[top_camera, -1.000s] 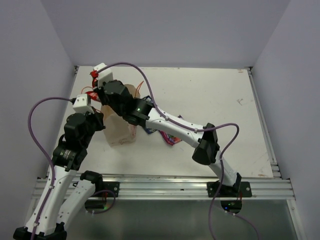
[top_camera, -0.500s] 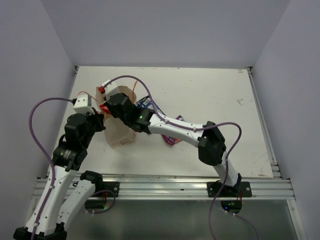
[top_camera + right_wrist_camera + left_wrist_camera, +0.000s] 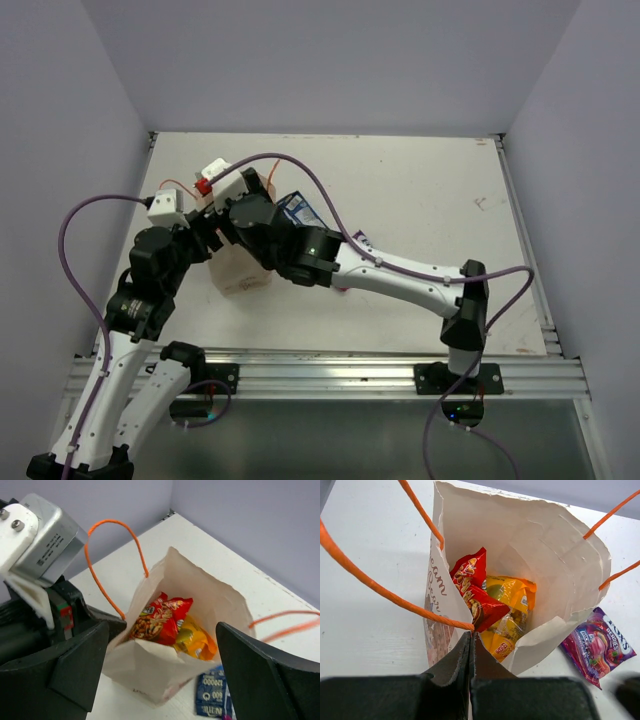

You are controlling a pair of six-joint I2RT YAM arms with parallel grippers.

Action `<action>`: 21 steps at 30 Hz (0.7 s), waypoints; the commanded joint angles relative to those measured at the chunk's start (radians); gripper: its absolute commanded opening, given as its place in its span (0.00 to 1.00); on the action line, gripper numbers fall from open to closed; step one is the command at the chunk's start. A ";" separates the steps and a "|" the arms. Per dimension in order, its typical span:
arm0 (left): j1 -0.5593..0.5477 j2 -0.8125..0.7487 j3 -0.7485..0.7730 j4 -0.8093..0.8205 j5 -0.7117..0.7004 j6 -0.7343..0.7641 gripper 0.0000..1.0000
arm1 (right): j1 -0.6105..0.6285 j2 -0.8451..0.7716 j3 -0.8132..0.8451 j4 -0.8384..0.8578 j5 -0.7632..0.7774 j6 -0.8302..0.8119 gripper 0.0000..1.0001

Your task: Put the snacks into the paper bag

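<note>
The paper bag stands upright with its mouth open, and my left gripper is shut on its near rim where an orange string handle is fixed. Inside lie a red snack packet and an orange-yellow one. My right gripper hovers just above the bag's mouth, open wide with nothing between its fingers. A blue packet and a purple-pink packet lie flat on the table to the right of the bag. From above, the right arm covers most of the bag.
The white table is walled by grey panels on the left, back and right. The right arm's long forearm stretches across the table's front. The blue packet shows just behind it.
My right gripper has swung over the bag and opened. The red packet now lies inside the bag. The left gripper has kept its hold on the rim.
</note>
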 commanded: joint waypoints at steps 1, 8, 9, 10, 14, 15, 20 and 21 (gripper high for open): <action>-0.005 0.000 0.007 0.042 -0.003 0.019 0.00 | 0.006 -0.192 -0.097 0.012 0.158 0.002 0.92; -0.005 0.009 0.006 0.045 0.003 0.021 0.00 | -0.083 -0.356 -0.596 -0.092 0.304 0.318 0.95; -0.005 0.010 0.006 0.045 0.003 0.021 0.00 | -0.101 -0.364 -0.643 -0.103 0.295 0.389 0.95; -0.005 0.010 0.006 0.045 0.003 0.021 0.00 | -0.136 -0.372 -0.727 -0.101 0.273 0.421 0.95; -0.005 0.013 0.006 0.045 0.006 0.021 0.00 | -0.212 -0.372 -0.861 -0.014 0.206 0.468 0.95; -0.005 0.013 0.006 0.045 0.004 0.019 0.00 | -0.219 -0.354 -0.878 0.045 0.201 0.458 0.95; -0.005 0.009 0.006 0.040 0.001 0.019 0.00 | -0.279 -0.240 -0.883 0.089 0.155 0.468 0.95; -0.005 0.007 0.006 0.039 0.000 0.019 0.00 | -0.285 -0.222 -0.882 0.104 0.123 0.477 0.95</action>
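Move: The purple snack lies on the table about 24 cm to the right of the right gripper, some 7 cm farther out and roughly 33 cm below. The blue snack sits about 13 cm to the left of the purple snack and 7 cm beyond it, while the paper bag's middle is about 8 cm ahead of the right gripper, 3 cm to its left and 22 cm below. From the left gripper, the purple snack is some 30 cm right, 8 cm ahead and 24 cm below. Swing the empty right gripper away from the paper bag, lifting a couple of centimetres at first, then sweep fast down and to the right, about 25 cm each way and slightly forward, to come over the purple snack. Turn the wrist some 30 degrees clockwise, tip the fingers down, and leave them wide open. Keep the left gripper still, pinching the bag's rim. ##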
